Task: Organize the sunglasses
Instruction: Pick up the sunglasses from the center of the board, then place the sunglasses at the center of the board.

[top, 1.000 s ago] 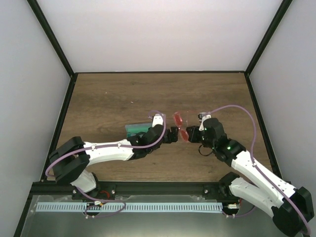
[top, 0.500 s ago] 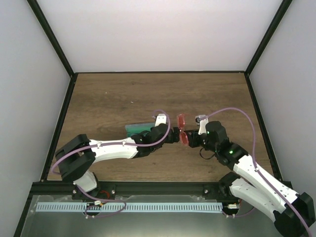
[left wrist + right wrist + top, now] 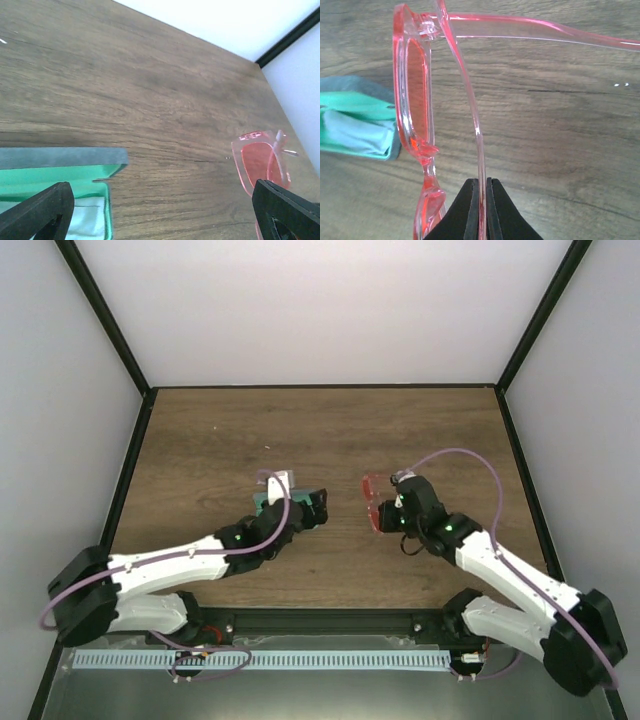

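The sunglasses (image 3: pixel 371 502), with red translucent lenses and a pale pink frame, hang just above the wooden table at centre right. My right gripper (image 3: pixel 392 510) is shut on one thin arm of the sunglasses (image 3: pixel 479 145), pinched between the two black fingertips (image 3: pixel 470 200). One arm is folded in and the other sticks out to the right. My left gripper (image 3: pixel 314 508) is open and empty, a short way left of the sunglasses (image 3: pixel 262 163). Its fingers (image 3: pixel 40 212) stand wide apart over the green-lined case.
An open case (image 3: pixel 268 502), grey outside with a green lining (image 3: pixel 50 175), lies under the left wrist. A light blue cloth (image 3: pixel 86 226) rests inside it. Black frame rails and white walls border the table (image 3: pixel 300 430).
My left gripper has drawn back to the left, away from the sunglasses and over the case, and opened a little wider. The right gripper keeps its hold and has moved down slightly.
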Motion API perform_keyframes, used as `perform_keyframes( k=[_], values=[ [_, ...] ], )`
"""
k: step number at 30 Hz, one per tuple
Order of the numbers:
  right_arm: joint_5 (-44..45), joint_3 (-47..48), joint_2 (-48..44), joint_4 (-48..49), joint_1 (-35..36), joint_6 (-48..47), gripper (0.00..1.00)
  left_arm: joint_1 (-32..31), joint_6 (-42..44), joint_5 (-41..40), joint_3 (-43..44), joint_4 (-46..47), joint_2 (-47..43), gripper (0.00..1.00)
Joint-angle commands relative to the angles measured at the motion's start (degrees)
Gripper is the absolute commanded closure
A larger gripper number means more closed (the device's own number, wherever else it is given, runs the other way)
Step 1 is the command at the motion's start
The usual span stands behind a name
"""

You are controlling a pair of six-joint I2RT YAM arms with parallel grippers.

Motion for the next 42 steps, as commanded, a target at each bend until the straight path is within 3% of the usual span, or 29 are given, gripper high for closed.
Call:
perform_keyframes(
  k=[1, 11, 17, 21, 30, 37, 42],
  values=[
    [7.0, 5.2, 6.4, -1.4, 0.5, 0.6, 0.99, 0.1, -2.1, -4.4, -5.1, -2.9, -8.2, 0.00],
    [20.9, 11.7, 21.4, -8.1, 0.5, 3.9, 0.99, 0.1, -4.1, -7.8, -13.0, -10.8, -26.4, 0.00],
    [17.9, 10.8, 25.1, -5.9, 0.5, 3.7, 0.99, 0.1, -4.0, -7.4, -15.9, -12.1, -32.4, 0.00],
    [8.7, 8.2, 25.1, -0.7, 0.7, 3.6, 0.99, 0.1, -5.0, -5.1, -16.3, -9.9, -27.7, 0.00],
    [12.3, 6.3, 27.0, -0.5, 3.0, 5.9, 0.98, -0.1, -6.1, -0.2, -17.6, 2.5, -13.4, 0.02],
    [10.1, 6.5, 26.3, 0.7, 3.8, 5.0, 0.75, -0.8, -5.1, 2.7, -11.3, 6.5, 0.9, 0.02],
    [15.4, 6.2, 19.8, -1.7, 3.8, 7.1, 0.71, -0.7, -4.8, 3.3, -9.4, 11.5, 8.8, 0.02]
  ],
)
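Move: My right hand still pinches the sunglasses by one temple, their middle about 2 cm ahead and 3 cm left of it. The bare spot on the board where they'll go is roughly 4 cm ahead, 2 cm left and 11 cm below. The open green case lies some 22 cm left of that hand and 6 cm ahead, at board height. From my empty left hand the sunglasses are about 10 cm right, 2 cm ahead and 5 cm lower; the case is 6 cm ahead, 9 cm left and 15 cm below. I lower the sunglasses about 9 cm to the board with my right hand, first forward and right, then easing back left, tipping its left side and fingertips down, and part the fingers about a quarter to free the temple, rising barely 1 cm. Meanwhile my wide-open left hand swings left and slightly back and up, then sinks about 12 cm while returning right beside the case. ##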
